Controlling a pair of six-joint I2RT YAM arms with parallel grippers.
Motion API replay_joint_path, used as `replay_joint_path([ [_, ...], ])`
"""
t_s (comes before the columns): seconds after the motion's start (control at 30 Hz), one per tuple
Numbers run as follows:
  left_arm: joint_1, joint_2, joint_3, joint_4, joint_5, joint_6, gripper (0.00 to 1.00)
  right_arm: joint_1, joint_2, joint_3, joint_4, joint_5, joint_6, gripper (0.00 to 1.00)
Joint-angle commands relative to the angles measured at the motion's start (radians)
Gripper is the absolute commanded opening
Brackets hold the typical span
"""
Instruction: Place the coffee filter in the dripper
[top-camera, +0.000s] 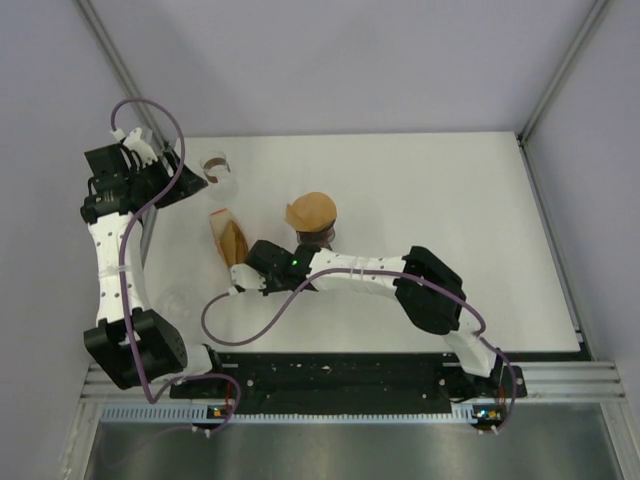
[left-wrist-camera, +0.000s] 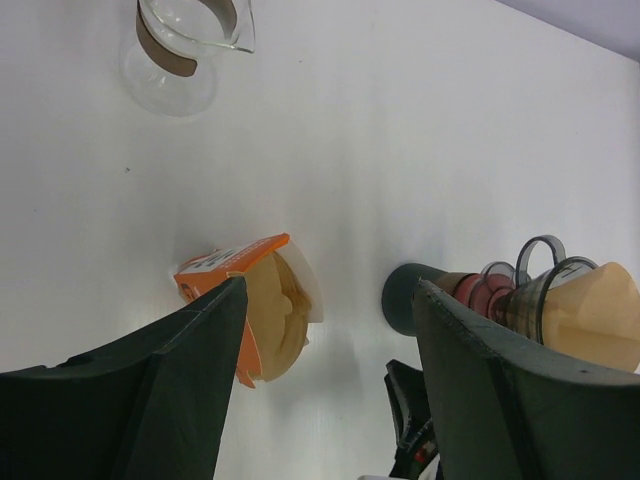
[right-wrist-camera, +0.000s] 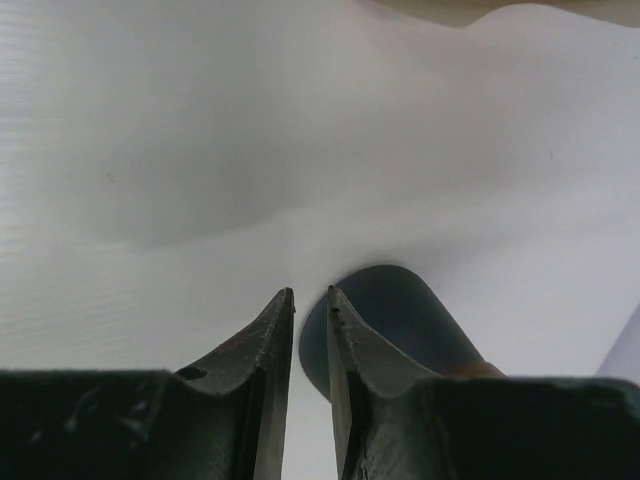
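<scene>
A brown paper coffee filter (top-camera: 311, 209) sits opened in the clear dripper (top-camera: 318, 233), which stands on a dark base; the left wrist view shows the filter (left-wrist-camera: 600, 322), the dripper (left-wrist-camera: 540, 290) and the base (left-wrist-camera: 404, 298) too. My right gripper (top-camera: 240, 282) is low over the table just left of the base (right-wrist-camera: 395, 320). Its jaws (right-wrist-camera: 310, 292) stand a narrow gap apart with nothing between them. My left gripper (top-camera: 150, 152) hangs high at the far left, wide open (left-wrist-camera: 330, 290) and empty.
An orange box of spare filters (top-camera: 230, 240) (left-wrist-camera: 255, 300) lies left of the dripper, close to my right gripper. A glass carafe (top-camera: 218, 170) (left-wrist-camera: 185, 50) stands behind it. The table's left edge runs near the left arm.
</scene>
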Motion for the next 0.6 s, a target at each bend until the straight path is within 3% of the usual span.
replay_joint_path([
  [0.0,0.007,-0.044,-0.005,0.031,-0.013,0.036,0.73,0.0,0.06,0.054,0.118,0.164,-0.076,0.2],
  [0.3,0.01,-0.038,-0.012,0.035,-0.006,0.037,0.73,-0.043,0.141,0.05,0.162,0.218,-0.09,0.2],
  [0.57,0.01,-0.026,-0.011,0.048,0.003,0.029,0.73,-0.112,0.1,-0.048,0.2,0.256,-0.071,0.19],
])
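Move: The red-collared carafe with the dark base is the right hand's mark: about 5 cm ahead and 8 cm to its right, its middle some 2 cm lower. The dripper, with the coffee filter in it, sits atop that carafe, roughly 9 cm above hand height. The orange filter box stands about 8 cm ahead and 8 cm to the left. From the idle left hand, the carafe is some 26 cm right, 6 cm back and 23 cm below. The right hand, empty and with its fingers kept nearly shut, sweeps about 7 cm forward while sinking some 4 cm, passing between the filter box and the carafe towards the carafe's dark base. The descent levels off near the end as the hand bends in about 2 cm to the right, the wrist swinging the fingertips forward by 10 to 15 degrees, and the fingers come against the left side of the base and nudge it rightward. ##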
